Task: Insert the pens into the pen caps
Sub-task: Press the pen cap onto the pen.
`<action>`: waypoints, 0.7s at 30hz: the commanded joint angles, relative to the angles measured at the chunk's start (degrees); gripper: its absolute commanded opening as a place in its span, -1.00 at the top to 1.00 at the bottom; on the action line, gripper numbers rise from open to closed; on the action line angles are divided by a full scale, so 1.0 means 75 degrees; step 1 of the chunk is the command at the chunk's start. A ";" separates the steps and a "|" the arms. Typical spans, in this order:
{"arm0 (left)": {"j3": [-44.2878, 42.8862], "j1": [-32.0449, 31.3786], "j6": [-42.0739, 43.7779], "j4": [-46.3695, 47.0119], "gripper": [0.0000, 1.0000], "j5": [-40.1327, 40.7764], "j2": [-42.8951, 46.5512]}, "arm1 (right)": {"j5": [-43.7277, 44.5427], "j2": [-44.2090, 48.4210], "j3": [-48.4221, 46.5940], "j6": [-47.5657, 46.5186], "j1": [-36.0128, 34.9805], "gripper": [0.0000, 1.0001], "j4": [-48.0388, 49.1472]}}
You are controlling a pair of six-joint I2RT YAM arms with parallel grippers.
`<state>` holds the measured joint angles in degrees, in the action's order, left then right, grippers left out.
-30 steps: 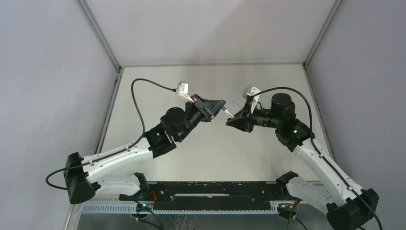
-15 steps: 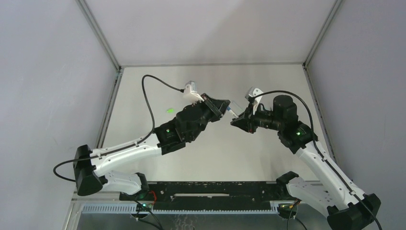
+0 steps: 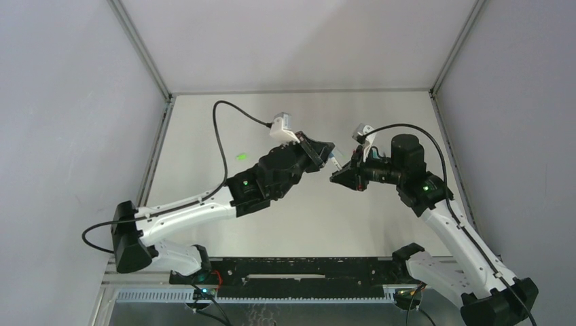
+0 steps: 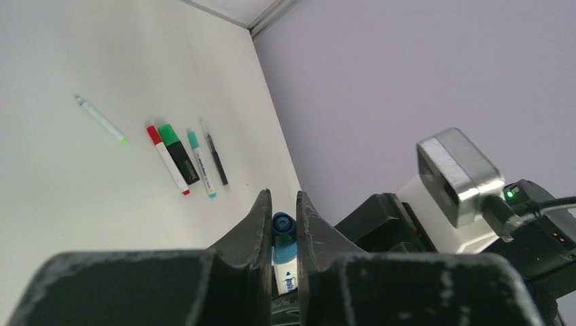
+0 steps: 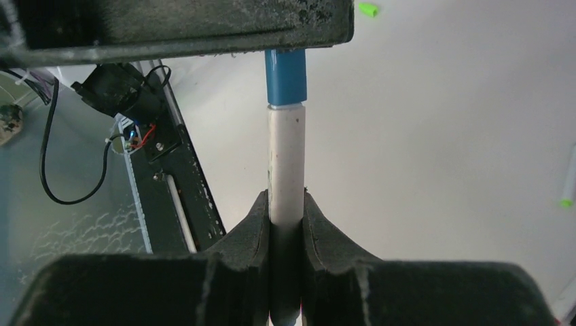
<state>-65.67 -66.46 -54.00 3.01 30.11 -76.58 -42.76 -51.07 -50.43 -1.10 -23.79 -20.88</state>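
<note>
A white-barrelled pen (image 5: 285,163) with a blue pen cap (image 5: 285,76) on its end spans the gap between my two grippers above mid-table. My left gripper (image 4: 280,197) is shut on the blue cap (image 4: 284,224). My right gripper (image 5: 286,197) is shut on the white barrel. In the top view, the left gripper (image 3: 327,151) and right gripper (image 3: 336,175) face each other tip to tip. A loose bright green cap (image 3: 240,157) lies on the table to the left, and the same green cap (image 5: 367,9) shows in the right wrist view.
A row of pens lies far right: a red-capped pen (image 4: 168,159), a black marker with a green cap (image 4: 179,153), a teal-ended pen (image 4: 201,164) and a thin dark pen (image 4: 216,158). A green-tipped pen (image 4: 100,120) lies apart. A black rail (image 3: 292,268) lines the near edge.
Both grippers have drifted slightly right with the pen still between them. The left arm has swung right, uncovering the green cap on the table.
</note>
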 commanded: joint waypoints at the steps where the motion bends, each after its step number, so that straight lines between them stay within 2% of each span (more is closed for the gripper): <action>1: -0.0103 -0.1346 0.0108 -0.1143 1.00 -0.3793 -0.1143 | -0.0308 -0.0371 -0.0494 0.0549 -0.0042 1.00 0.2709; 4: 0.0227 -0.1347 -0.0177 -0.1144 1.00 -0.3906 -0.0972 | 0.1460 -0.0339 -0.0701 -0.0544 -0.0464 1.00 0.2156; 7: 0.0327 -0.1339 -0.0694 -0.1619 1.00 -0.3433 -0.0980 | 0.3339 -0.0444 -0.0832 -0.1304 -0.0941 1.00 0.2160; 9: -0.0093 -0.1388 -0.0697 -0.2205 1.00 -0.3356 -0.1412 | 0.3698 -0.0548 -0.0899 -0.1528 -0.1168 1.00 0.2169; 11: -0.0682 -0.1505 -0.0287 -0.2909 1.00 -0.3327 -0.1858 | 0.3363 -0.0542 -0.0939 -0.1364 -0.1128 1.00 0.2143; 13: -0.0983 -0.1603 0.0233 -0.3408 1.00 -0.3252 -0.2065 | 0.2475 -0.0444 -0.0920 -0.0894 -0.0682 1.00 0.2199; 16: -0.0708 -0.1708 0.0549 -0.3585 1.00 -0.3240 -0.1985 | 0.1101 -0.0311 -0.0880 -0.0275 0.0031 1.00 0.2453; 21: -0.0335 -0.1842 0.1113 -0.3531 1.00 -0.3104 -0.1835 | -0.0240 -0.0327 -0.0846 0.0461 0.0368 1.00 0.2889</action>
<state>-74.06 -69.21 -48.47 -6.70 30.04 -86.91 -35.51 -55.18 -50.39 -5.13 -23.97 -35.00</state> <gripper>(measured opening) 0.160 0.208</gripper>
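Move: Right and back below the left fingers, which already pinch the blue pen cap, is the white pen's middle: about 4 cm down, 2 cm back and 3 cm to the right. From the right hand, which already grips the pen low down, the cap is some 5 cm up, 3 cm ahead and 3 cm left. On the table, roughly 31 cm below the left hand and 14 cm ahead, lie the red pen 12 cm to the right and the green marker 14 cm to the right. Sinking together with pen and cap still pinched between them, both hands go down, the left about 5 cm, the right about 7 before easing slightly up, while both drift 2 to 4 cm to the right. The left hand rolls some 15 degrees, its left side rising; the right fingers dip further. Neither grip opens or closes. ##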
